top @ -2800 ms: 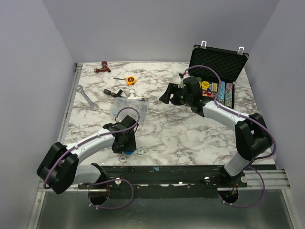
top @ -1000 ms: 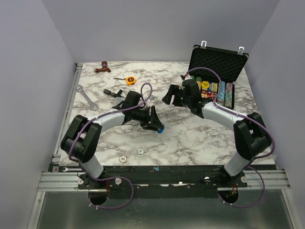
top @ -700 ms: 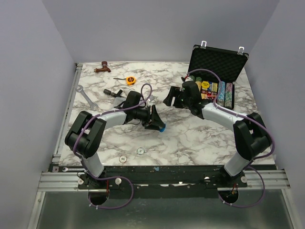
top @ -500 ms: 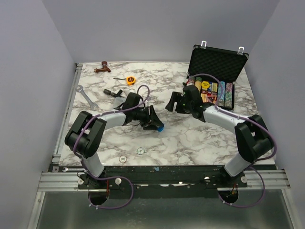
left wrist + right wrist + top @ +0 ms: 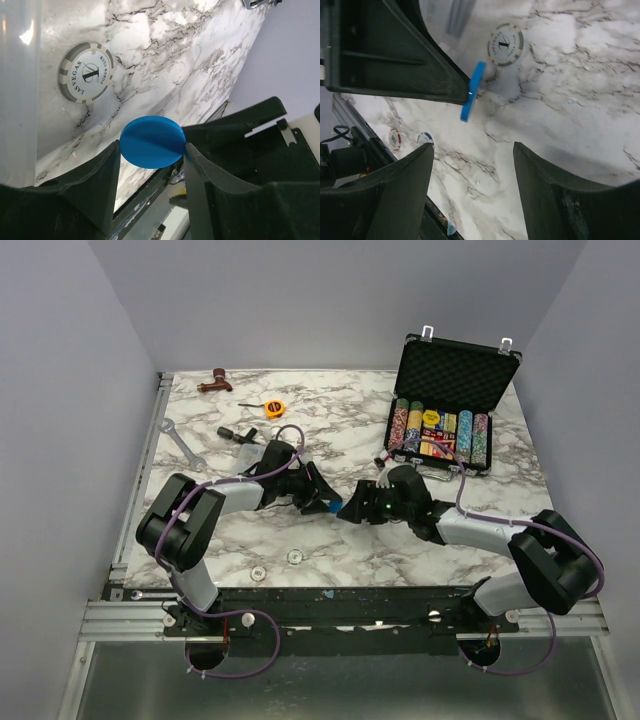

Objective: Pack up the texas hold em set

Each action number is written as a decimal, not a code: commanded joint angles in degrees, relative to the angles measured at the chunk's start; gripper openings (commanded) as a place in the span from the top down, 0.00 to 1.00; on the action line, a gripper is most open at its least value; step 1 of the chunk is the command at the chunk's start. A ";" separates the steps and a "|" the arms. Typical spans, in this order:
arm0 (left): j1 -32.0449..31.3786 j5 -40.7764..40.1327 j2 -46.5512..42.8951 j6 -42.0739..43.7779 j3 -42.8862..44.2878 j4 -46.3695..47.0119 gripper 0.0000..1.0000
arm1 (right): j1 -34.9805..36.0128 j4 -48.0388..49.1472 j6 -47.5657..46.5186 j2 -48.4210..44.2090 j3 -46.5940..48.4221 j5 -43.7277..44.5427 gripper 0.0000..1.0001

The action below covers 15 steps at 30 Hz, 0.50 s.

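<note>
The black case (image 5: 457,368) stands open at the back right, with rows of poker chips (image 5: 440,430) in its base. My left gripper (image 5: 322,500) is shut on a blue disc (image 5: 334,508) and holds it above the table's middle. In the left wrist view the blue disc (image 5: 152,141) sits clamped between the fingertips of my left gripper (image 5: 152,146). My right gripper (image 5: 350,510) is open and empty, facing the disc from the right. In the right wrist view my right gripper (image 5: 472,150) is just short of the edge-on disc (image 5: 472,92). A grey-and-white chip (image 5: 86,71) lies on the table below.
Two loose chips (image 5: 295,557) (image 5: 259,574) lie near the front edge. A clear compartment box (image 5: 255,454) is partly hidden behind my left arm. A wrench (image 5: 182,443), a screwdriver (image 5: 240,434), a yellow tape measure (image 5: 274,409) and a red-brown tool (image 5: 215,381) lie at the back left.
My right arm has swung from the case down to the table's front middle and now faces the left gripper. My left gripper carried the blue disc from the front edge to the middle.
</note>
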 commanded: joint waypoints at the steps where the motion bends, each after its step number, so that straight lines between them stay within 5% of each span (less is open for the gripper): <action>1: -0.48 -2.63 0.17 -2.34 -0.27 1.60 0.66 | 0.64 7.98 3.86 -0.98 -0.82 2.17 0.36; 15: -1.36 -0.35 0.73 -6.31 -0.95 5.85 0.66 | 1.83 12.54 5.99 5.92 0.65 4.19 0.59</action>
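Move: The blue chip is already pinched between the left fingertips, practically at that hand's point, and the right hand wants it: from there it lies about 2 cm ahead, 3 cm left and 1 cm higher. From the left hand, a grey-white chip lies on the table roughly 7 cm ahead, 5 cm left and 6 cm below; the plastic organizer is some 8 cm ahead and 15 cm left, and a loose chip about 12 cm back and 9 cm left, both also near 6 cm down. The left fingertips keep their pinch on the blue chip, that hand easing barely 1 cm to the right and up. The open right hand reaches some 2.5 cm left and forward to the chip, rising about 2 cm and then sinking 1 cm, rolling slightly with its left side up; its fingers close part way around the chip's near edge, with no sure touch yet. ##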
